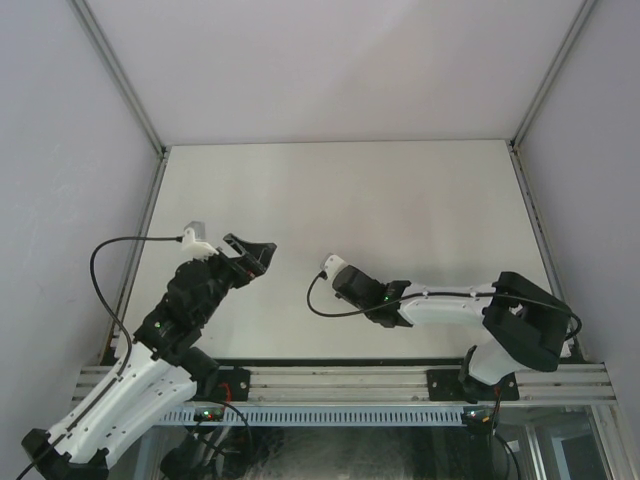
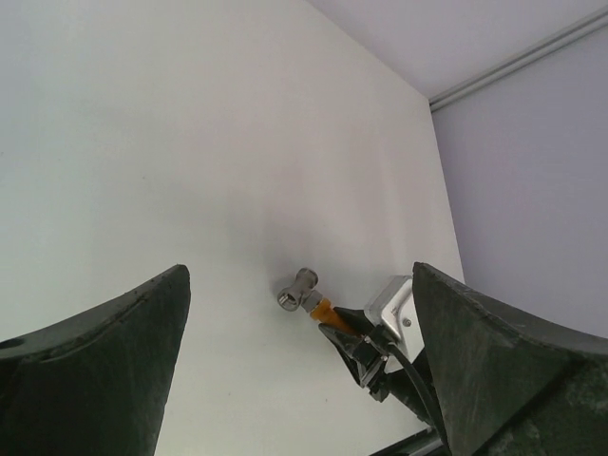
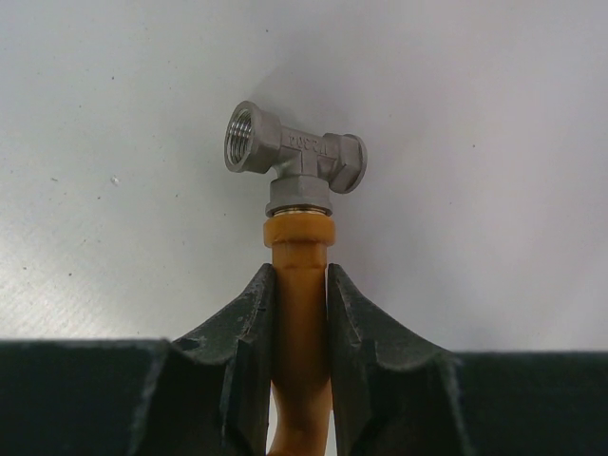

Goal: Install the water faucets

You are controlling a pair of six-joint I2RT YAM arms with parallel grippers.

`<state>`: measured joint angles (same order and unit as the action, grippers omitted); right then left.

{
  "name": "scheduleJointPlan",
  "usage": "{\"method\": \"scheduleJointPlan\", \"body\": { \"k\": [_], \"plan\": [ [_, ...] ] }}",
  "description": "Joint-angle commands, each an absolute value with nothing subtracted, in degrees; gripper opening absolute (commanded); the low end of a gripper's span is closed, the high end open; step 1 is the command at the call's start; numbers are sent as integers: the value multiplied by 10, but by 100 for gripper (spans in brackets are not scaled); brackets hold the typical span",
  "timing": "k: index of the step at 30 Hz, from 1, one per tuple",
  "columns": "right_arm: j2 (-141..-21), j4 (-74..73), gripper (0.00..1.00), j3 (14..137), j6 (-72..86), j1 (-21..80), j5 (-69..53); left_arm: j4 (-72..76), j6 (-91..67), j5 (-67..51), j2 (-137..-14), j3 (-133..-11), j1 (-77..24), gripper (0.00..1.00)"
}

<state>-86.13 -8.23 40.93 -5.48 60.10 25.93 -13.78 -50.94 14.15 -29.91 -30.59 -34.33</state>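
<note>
In the right wrist view my right gripper (image 3: 300,277) is shut on the water faucets: both fingers clamp the orange tap body (image 3: 299,249), which sticks out past the fingertips. A grey metal tee fitting (image 3: 295,154) sits on the orange body's far end, just above the white table. The left wrist view shows the same grey fitting (image 2: 299,290) and orange body (image 2: 326,309) held by the right gripper (image 2: 350,334). My left gripper (image 2: 304,380) is open with nothing between its fingers, a short way from the faucets. From above, the left gripper (image 1: 255,255) faces the right gripper (image 1: 340,278); the faucets are too small to make out.
The white table (image 1: 400,200) is walled by pale panels, with metal rails (image 1: 135,110) at the corners. A black cable (image 1: 318,305) loops beside the right wrist. The aluminium base rail (image 1: 340,385) runs along the near edge.
</note>
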Motion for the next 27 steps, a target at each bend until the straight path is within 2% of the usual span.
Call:
{"method": "scheduleJointPlan", "body": {
  "k": [1, 6, 9, 18, 19, 20, 23, 24, 27],
  "plan": [
    [-894, -67, 2, 444, -24, 618, 285, -135, -498, 159, -304, -308, -340, 100],
    [-923, -87, 19, 464, -9, 628, 293, -140, -493, 161, -307, -314, -340, 100],
    [-919, -87, 25, 468, -6, 633, 293, -144, -492, 167, -302, -314, -340, 100],
    [-911, -84, 34, 479, 6, 636, 288, -154, -484, 181, -294, -319, -340, 100],
    [-907, -84, 44, 480, 7, 637, 287, -157, -483, 182, -293, -321, -340, 100],
    [-903, -84, 48, 480, 7, 637, 280, -160, -483, 183, -294, -322, -339, 100],
    [-880, -74, 52, 475, 9, 638, 272, -163, -482, 186, -290, -323, -339, 100],
    [-871, -69, 66, 473, 8, 638, 268, -163, -482, 187, -289, -323, -340, 100],
    [-833, -57, 70, 467, 5, 639, 266, -165, -479, 194, -283, -323, -340, 100]
  ]
}}
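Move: My right hand still grips the orange faucet between its fingertips, low over the bare table, with the tabletop some 3 cm below. The metal tee on its end lies about 5 cm ahead of that hand, 3 cm to its left and 2 cm lower. My empty left hand is high up; the faucet lies roughly 21 cm to its right, about level with it fore and aft, and 19 cm below. I ease my right hand about 1.5 cm to the left with the faucet still pinched, barely sinking as I set it down on the table, then spread the fingers off the orange body. As they open well past half, I drift another 1.5 cm left and begin to lift, about 1 cm. My open left hand drifts a little farther left and down, away from the faucet. ##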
